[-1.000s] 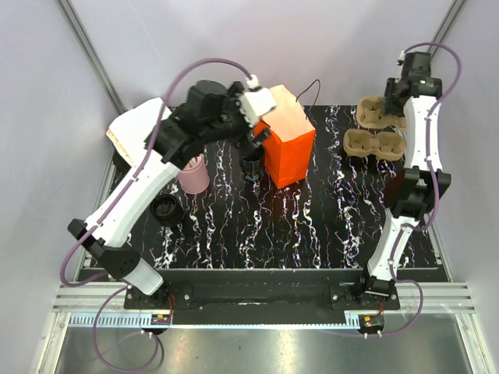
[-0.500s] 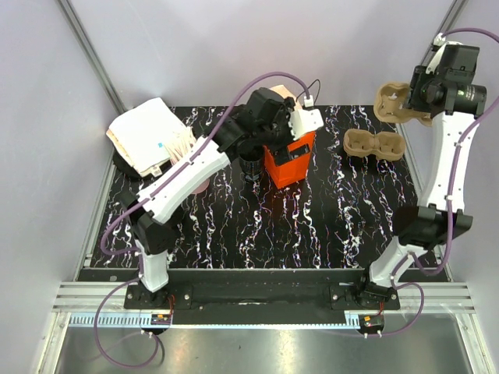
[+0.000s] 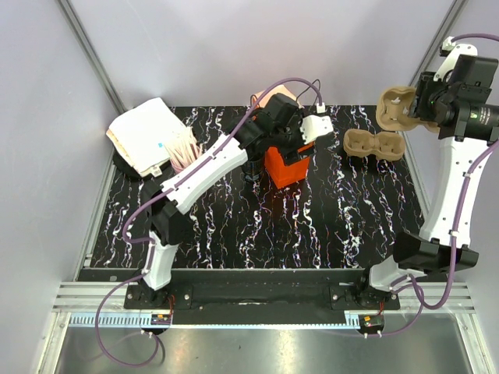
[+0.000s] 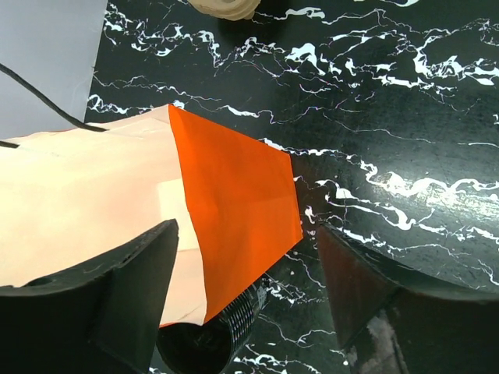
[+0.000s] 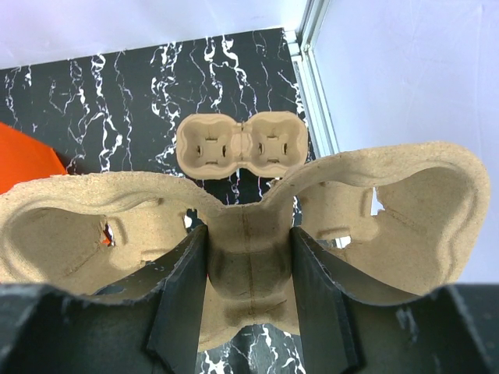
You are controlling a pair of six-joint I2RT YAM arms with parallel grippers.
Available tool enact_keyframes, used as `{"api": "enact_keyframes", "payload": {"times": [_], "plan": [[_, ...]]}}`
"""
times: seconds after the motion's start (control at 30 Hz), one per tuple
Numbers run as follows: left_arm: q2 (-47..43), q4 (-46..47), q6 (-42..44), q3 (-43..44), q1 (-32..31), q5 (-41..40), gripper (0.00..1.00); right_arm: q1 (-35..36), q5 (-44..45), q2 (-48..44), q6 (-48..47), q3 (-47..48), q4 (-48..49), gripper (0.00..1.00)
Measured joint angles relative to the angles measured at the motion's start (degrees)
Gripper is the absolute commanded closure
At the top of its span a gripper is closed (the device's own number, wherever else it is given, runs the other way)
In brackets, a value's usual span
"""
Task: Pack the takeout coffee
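An orange bag [image 3: 287,165] [image 4: 234,210] stands open at the table's back centre. A black ribbed cup [image 3: 251,166] [image 4: 226,331] stands against its left side. I cannot tell whether the cup bears a lid, so I cannot tell whether it is the takeout coffee. My left gripper [image 3: 295,139] [image 4: 245,234] hangs open over the bag's corner, one finger above the pale inside and the other above the table. It holds nothing. My right gripper [image 3: 413,105] [image 5: 249,257] is raised at the far right, shut on the middle of a brown cardboard cup carrier [image 3: 394,107] [image 5: 421,210].
A second cup carrier [image 3: 374,144] [image 5: 240,148] lies on the marbled table right of the bag. A white stack [image 3: 144,134] and a pink cup of wooden sticks [image 3: 181,149] sit at the back left. A black cord handle rises from the bag's rim. Walls close in on both sides.
My left arm has swung right from beside the pink cup to above the bag. My right arm has lifted its carrier higher and to the right.
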Motion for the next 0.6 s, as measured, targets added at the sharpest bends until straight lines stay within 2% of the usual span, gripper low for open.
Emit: {"api": "enact_keyframes", "payload": {"times": [0.1,0.23,0.4,0.53,0.6], "plan": [[0.5,0.4,-0.1,0.1,0.0,0.0,0.40,0.0,-0.4,-1.4,-0.3,-1.3,-0.1,0.49],[1.0,1.2,-0.1,0.2,0.0,-0.1,0.43,0.0,-0.5,-2.3,-0.6,-2.1,-0.2,0.49],[1.9,1.7,-0.1,0.4,0.0,-0.2,0.53,0.0,-1.1,-3.0,-0.6,-2.3,-0.2,0.50],[2.6,2.2,0.2,0.4,0.0,-0.6,0.79,0.0,-1.9,-3.7,-0.6,-2.3,-0.2,0.49],[3.0,2.7,0.1,0.4,0.0,-0.8,0.85,0.0,-2.0,-4.3,-0.6,-2.3,-0.2,0.50]]}}
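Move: The left hand is poised over the paper bag's near rim, which lies about 2 cm ahead, 1 cm left and 2 cm below. The black cup stands roughly 3 cm ahead and 13 cm left, 19 cm lower; the carrier on the table is some 14 cm ahead and 27 cm right, 23 cm lower. From the right hand, already holding the other carrier, that near rim is roughly level fore and aft, 29 cm left and 16 cm below. Easing down about 2 cm and slightly forward and right, the left hand keeps its tilt and closes its fingers from mostly open to a narrow gap across the bag's near wall, the far finger coming against the rim from the mouth side. The right hand draws back about 2 cm, then drifts up and left about 1 cm each, keeping its grip on the raised cup carrier. ##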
